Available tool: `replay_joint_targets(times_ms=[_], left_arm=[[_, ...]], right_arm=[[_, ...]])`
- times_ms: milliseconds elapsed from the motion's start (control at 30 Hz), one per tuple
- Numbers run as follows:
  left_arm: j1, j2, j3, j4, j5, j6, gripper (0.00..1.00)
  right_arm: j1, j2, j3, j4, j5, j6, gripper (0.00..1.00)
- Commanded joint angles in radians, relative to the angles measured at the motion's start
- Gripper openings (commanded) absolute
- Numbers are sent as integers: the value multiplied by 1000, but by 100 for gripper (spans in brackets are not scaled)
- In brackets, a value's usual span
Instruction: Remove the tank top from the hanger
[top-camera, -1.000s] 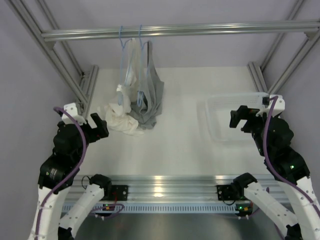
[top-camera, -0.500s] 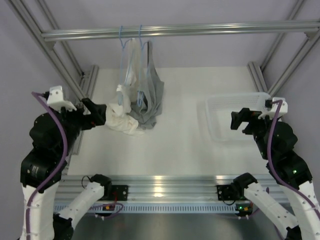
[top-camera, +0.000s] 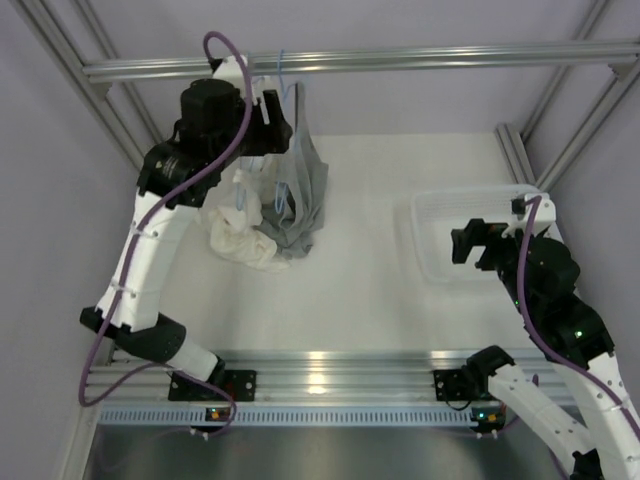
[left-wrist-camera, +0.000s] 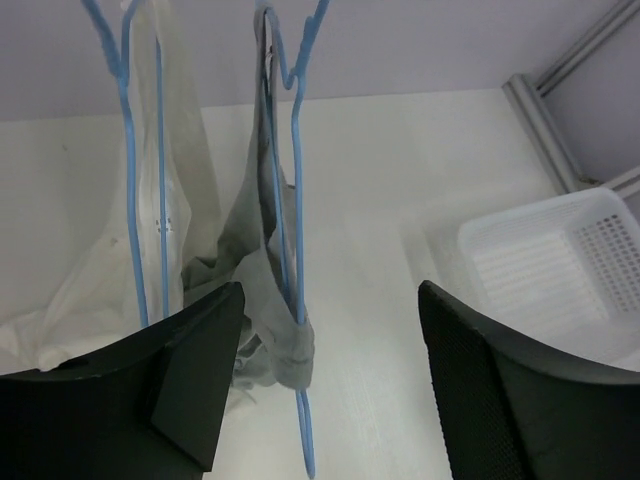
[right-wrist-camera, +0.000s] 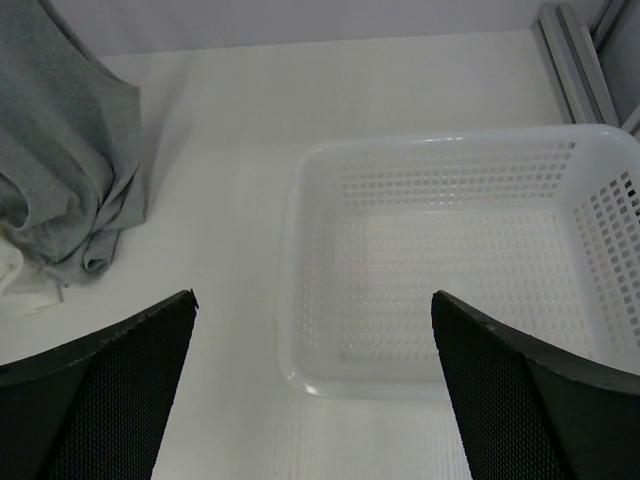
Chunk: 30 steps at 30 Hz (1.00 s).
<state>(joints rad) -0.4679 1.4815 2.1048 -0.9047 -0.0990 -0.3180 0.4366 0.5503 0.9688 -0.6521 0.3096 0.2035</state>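
Note:
The grey tank top (top-camera: 306, 192) hangs from the right-hand light-blue hanger (top-camera: 283, 78) on the rail, and its lower part is bunched on the table. My left gripper (top-camera: 270, 125) is raised beside the hangers. In the left wrist view it (left-wrist-camera: 330, 300) is open, with the hanger's (left-wrist-camera: 296, 150) lower end and a grey fold of the tank top (left-wrist-camera: 268, 300) between its fingers, close to the left one and untouched. My right gripper (top-camera: 470, 243) hovers open and empty over the table, by the basket's near-left corner (right-wrist-camera: 312, 300). The tank top's heap (right-wrist-camera: 70, 170) lies off to its left.
A second blue hanger (left-wrist-camera: 130, 150) carries a cream garment (top-camera: 240, 238) heaped on the table left of the grey one. A white perforated basket (top-camera: 432, 215) stands at the right. The metal rail (top-camera: 420, 60) crosses overhead, with frame posts at both sides.
My left arm has swung up from the table's left side to the hangers under the rail, and its jaws have narrowed a little. The right arm has barely shifted.

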Motion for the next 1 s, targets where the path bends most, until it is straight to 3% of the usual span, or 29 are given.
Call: replay_joint_targets(times_ms=[0, 267, 300, 333, 400, 467, 533, 967], left_arm=[[-11, 74, 60, -42, -154, 54, 72], [-9, 204, 41, -43, -192, 74, 58], [-11, 217, 35, -43, -215, 73, 53], [-9, 218, 31, -43, -225, 69, 41], [-9, 215, 17, -43, -223, 69, 31], [-9, 203, 18, -43, -212, 71, 11], [-12, 192, 32, -45, -200, 74, 0], [-18, 112, 38, 85, -133, 120, 0]], right_arm=[[14, -10, 1, 22, -21, -18, 99], [14, -4, -2, 32, -49, -21, 99], [14, -4, -2, 34, -53, -21, 99], [14, -3, -5, 35, -56, -19, 99], [14, -9, -7, 35, -56, -21, 99], [14, -16, -15, 35, -55, -22, 100], [14, -18, -22, 40, -58, -21, 99], [14, 2, -67, 75, -118, 16, 99]])
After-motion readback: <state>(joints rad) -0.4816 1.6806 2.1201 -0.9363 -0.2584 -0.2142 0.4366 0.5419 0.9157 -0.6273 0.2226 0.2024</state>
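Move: Ahead and below the open left hand, the blue hanger with the grey tank top offers its near part about 6 cm forward, level sideways and some 9 cm down. The grey tank top hangs on it, its middle roughly 6 cm ahead, 3 cm right and 20 cm below; the white garment is about 4 cm ahead, 9 cm left and 23 cm below. From the right hand, the hanger's near part lies some 38 cm left, 18 cm ahead and 6 cm above. Sinking some 10 cm while reaching about 6 cm forward, the left hand brings its half-closing fingers around the near part of the grey tank top's hanger, its left side rolling up and its tips dipping by 10 to 15 degrees. Halted there, it shuts and pinches the blue tube, then starts lifting, under 2 cm. The right hand eases about 2 cm left and down, open. ##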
